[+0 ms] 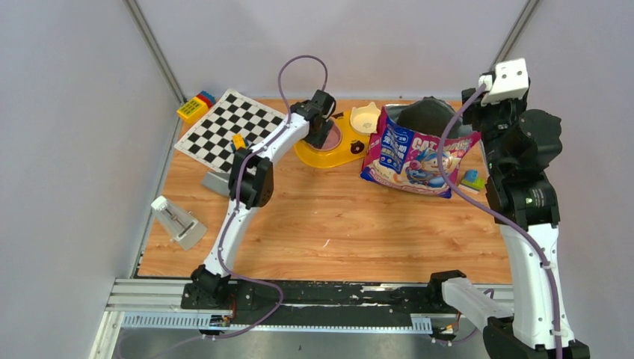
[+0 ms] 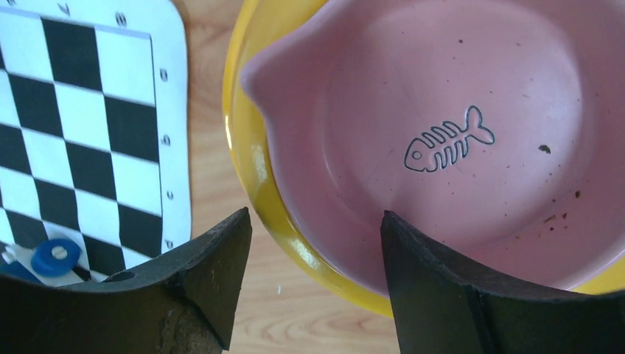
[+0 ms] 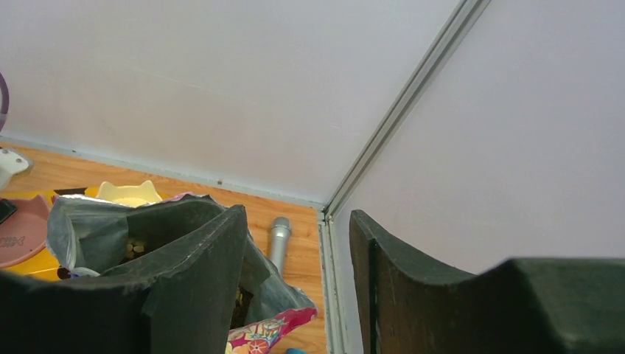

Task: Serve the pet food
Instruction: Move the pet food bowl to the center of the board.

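The pet food bag [image 1: 415,153], glossy blue and pink, lies at the back right with its mouth open. Brown kibble [image 3: 133,248] shows inside the bag [image 3: 103,228] in the right wrist view. The yellow feeder [image 1: 318,155] holds a pink bowl [image 2: 457,110] with a fish-bone mark and only a few crumbs, and a cream bowl [image 1: 364,118]. My left gripper [image 2: 317,221] is open, its jaws straddling the feeder's yellow rim [image 2: 254,177]. My right gripper [image 3: 298,217] hangs open and empty, raised just right of the bag's mouth.
A checkerboard mat [image 1: 228,127] lies left of the feeder, with toy blocks [image 1: 196,105] at its far corner. A pale scoop-like object [image 1: 179,221] sits near the left edge. A grey cylinder [image 3: 278,240] lies by the back right corner. A small green-blue item [image 1: 472,179] lies beside the bag.
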You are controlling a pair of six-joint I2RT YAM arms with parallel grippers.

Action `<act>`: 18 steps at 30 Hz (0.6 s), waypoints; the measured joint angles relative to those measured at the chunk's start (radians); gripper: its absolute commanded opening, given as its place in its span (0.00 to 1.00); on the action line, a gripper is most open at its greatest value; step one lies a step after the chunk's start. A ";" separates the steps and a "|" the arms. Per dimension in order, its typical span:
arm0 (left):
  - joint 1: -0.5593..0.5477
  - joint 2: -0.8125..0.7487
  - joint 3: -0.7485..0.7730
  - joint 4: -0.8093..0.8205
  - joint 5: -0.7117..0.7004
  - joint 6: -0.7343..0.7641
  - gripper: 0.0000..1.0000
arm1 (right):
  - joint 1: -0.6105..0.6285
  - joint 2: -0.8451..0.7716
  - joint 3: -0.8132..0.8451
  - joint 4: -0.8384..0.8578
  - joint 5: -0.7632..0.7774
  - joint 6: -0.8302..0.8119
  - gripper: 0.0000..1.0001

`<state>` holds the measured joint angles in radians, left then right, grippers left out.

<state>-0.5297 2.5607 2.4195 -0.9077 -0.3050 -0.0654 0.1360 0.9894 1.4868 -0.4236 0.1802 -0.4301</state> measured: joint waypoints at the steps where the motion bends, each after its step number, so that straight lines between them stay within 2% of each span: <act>1: 0.000 -0.016 -0.026 -0.004 0.006 -0.002 0.72 | 0.000 -0.010 -0.003 -0.006 -0.001 0.003 0.55; 18: 0.006 -0.391 -0.565 -0.092 0.129 0.004 0.71 | 0.000 0.015 -0.034 -0.100 -0.045 0.048 0.56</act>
<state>-0.5232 2.1693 1.8549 -0.9997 -0.1757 -0.0616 0.1360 1.0042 1.4528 -0.5236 0.1349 -0.3824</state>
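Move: The left hand's open fingers straddle the near-left rim of the pink pet food bowl; the bowl's middle is about 3 cm ahead, 5 cm right and 1 cm lower. The table centre it is headed for is roughly 17 cm back and 3 cm right. In the same yellow tray the cream bowl sits some 10 cm ahead, 16 cm right; the chessboard's middle is 24 cm left, 3 cm ahead. From the raised right hand, the pink bowl lies around 24 cm ahead, 31 cm left, 44 cm below. Back towards its base and less so to the left, about 12 cm and 5 cm, the left hand keeps dragging the yellow tray, its inner finger hooked inside the pink bowl's near rim. The fingers stay open without pinching and swing some 15 degrees steeper. The empty right hand sinks about 4 cm, tipping slightly down. ##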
